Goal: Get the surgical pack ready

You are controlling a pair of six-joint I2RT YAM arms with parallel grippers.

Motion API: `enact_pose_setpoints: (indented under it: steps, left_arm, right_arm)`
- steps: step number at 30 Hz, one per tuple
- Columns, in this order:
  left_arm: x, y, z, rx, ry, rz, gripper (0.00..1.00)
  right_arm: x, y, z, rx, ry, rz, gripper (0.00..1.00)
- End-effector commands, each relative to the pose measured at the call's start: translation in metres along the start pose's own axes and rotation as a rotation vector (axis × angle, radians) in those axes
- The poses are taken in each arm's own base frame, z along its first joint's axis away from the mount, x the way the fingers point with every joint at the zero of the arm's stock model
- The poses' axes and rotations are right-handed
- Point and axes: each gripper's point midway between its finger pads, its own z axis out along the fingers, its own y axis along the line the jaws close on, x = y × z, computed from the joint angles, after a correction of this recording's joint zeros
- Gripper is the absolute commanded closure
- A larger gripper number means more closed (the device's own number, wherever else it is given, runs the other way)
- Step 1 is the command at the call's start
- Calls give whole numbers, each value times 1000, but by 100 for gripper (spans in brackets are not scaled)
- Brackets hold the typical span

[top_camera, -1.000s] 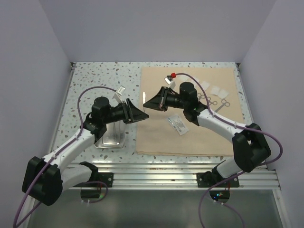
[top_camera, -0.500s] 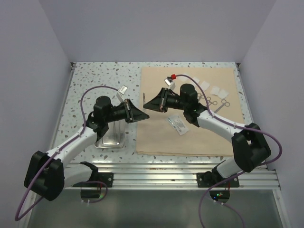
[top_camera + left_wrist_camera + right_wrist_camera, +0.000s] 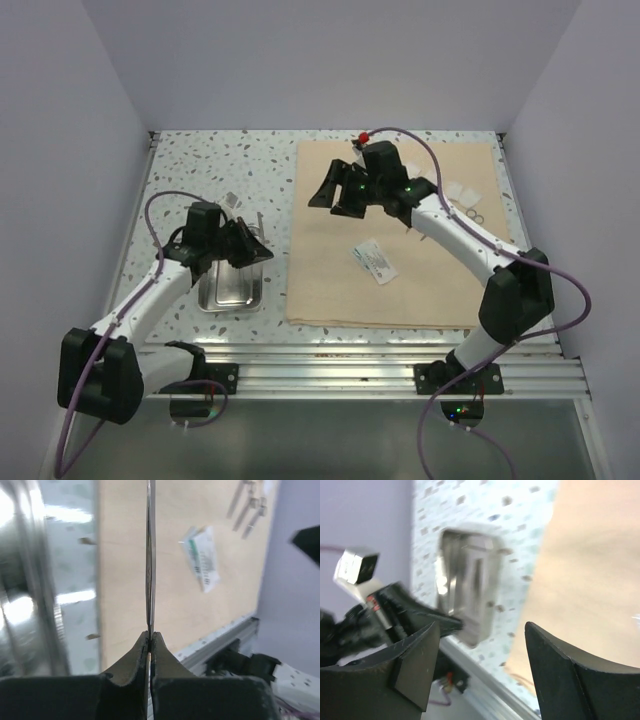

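Note:
My left gripper (image 3: 250,247) is shut on a thin metal instrument (image 3: 150,555), seen edge-on, and holds it over the far right end of the shiny steel tray (image 3: 228,292). The tray also shows in the left wrist view (image 3: 25,580) and the right wrist view (image 3: 467,595). My right gripper (image 3: 335,197) is open and empty above the far left part of the beige cloth (image 3: 420,290). A small clear packet (image 3: 375,260) lies mid-cloth. White gauze squares (image 3: 457,190) and more metal instruments (image 3: 472,216) lie at the cloth's far right.
The speckled table (image 3: 200,170) is walled on the left, back and right. An aluminium rail (image 3: 380,355) runs along the near edge. Purple cables loop off both arms. The tray stands just left of the cloth's left edge.
The two grippers were together over the cloth's left edge. My left gripper has swung left and down to the tray with the instrument. My right gripper has drawn back and up, open.

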Motion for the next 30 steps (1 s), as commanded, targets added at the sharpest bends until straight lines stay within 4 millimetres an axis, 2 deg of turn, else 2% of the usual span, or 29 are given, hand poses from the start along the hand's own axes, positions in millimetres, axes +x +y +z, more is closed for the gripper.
enact_pose_setpoints:
  steps: [1,2,3,6,8,12,13,15,16,19,20,21,22,30]
  left_arm:
    - [16,80,-26,-389,50,-4,100]
    - [18,92,-31,-462,56,-6,100]
    - [22,113,-37,-572,74,-14,100]
    - [27,136,-39,-670,118,3,100]
    - [27,146,-34,-701,139,17,100]
    - [22,155,-26,-725,154,39,100]
    - [22,156,-25,-729,159,47,100]
    - [20,157,-22,-732,173,51,100]
    - [20,157,-21,-732,176,55,98]
    - [18,154,-21,-722,173,61,79]
    - [16,152,-22,-716,168,65,75]
    - [14,150,-22,-710,162,69,65]
    - [13,147,-23,-702,160,76,61]
    - [-6,113,-21,-588,124,127,42]
  right_arm:
    - [-10,-105,-34,469,15,-24,28]
    - [-21,-130,-45,529,8,32,28]
    - [-21,-149,-46,564,35,64,30]
    - [-37,-200,-62,690,30,97,31]
    - [-48,-224,-74,754,23,119,32]
    - [-62,-270,-81,898,30,118,36]
    - [-71,-275,-83,915,14,119,38]
    - [-75,-288,-82,957,22,115,39]
    - [-82,-300,-81,992,15,118,40]
    - [-90,-318,-78,1050,22,114,43]
    - [-94,-320,-77,1053,17,110,44]
    - [-96,-322,-75,1058,12,104,44]
    - [-103,-323,-73,1056,-5,99,45]
    - [-110,-346,-52,1092,11,96,55]
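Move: The steel tray, where the left hand is taking its tweezers, has its middle about 13 cm left, 4 cm ahead and 14 cm below that hand; the white packet lies some 22 cm right and 7 cm ahead of it. For the empty right hand, the scissors lie about 28 cm right, 14 cm ahead and 22 cm down. A clamp lies 6 cm right of the scissors and 1 cm nearer, a gauze square 13 cm beyond them, and the packet 16 cm right of this hand, level with it. The tweezers, still pinched in the left hand, go left and down into the tray's near right part, about 10 cm across and 13 down, the fingers swinging to point down; then they open and rise a couple of centimetres. The open right hand swings some 27 cm right over the cloth towards the scissors, sinking 19 cm and reaching forward 13, tipping downwards and closing partway, still short of gripping. ##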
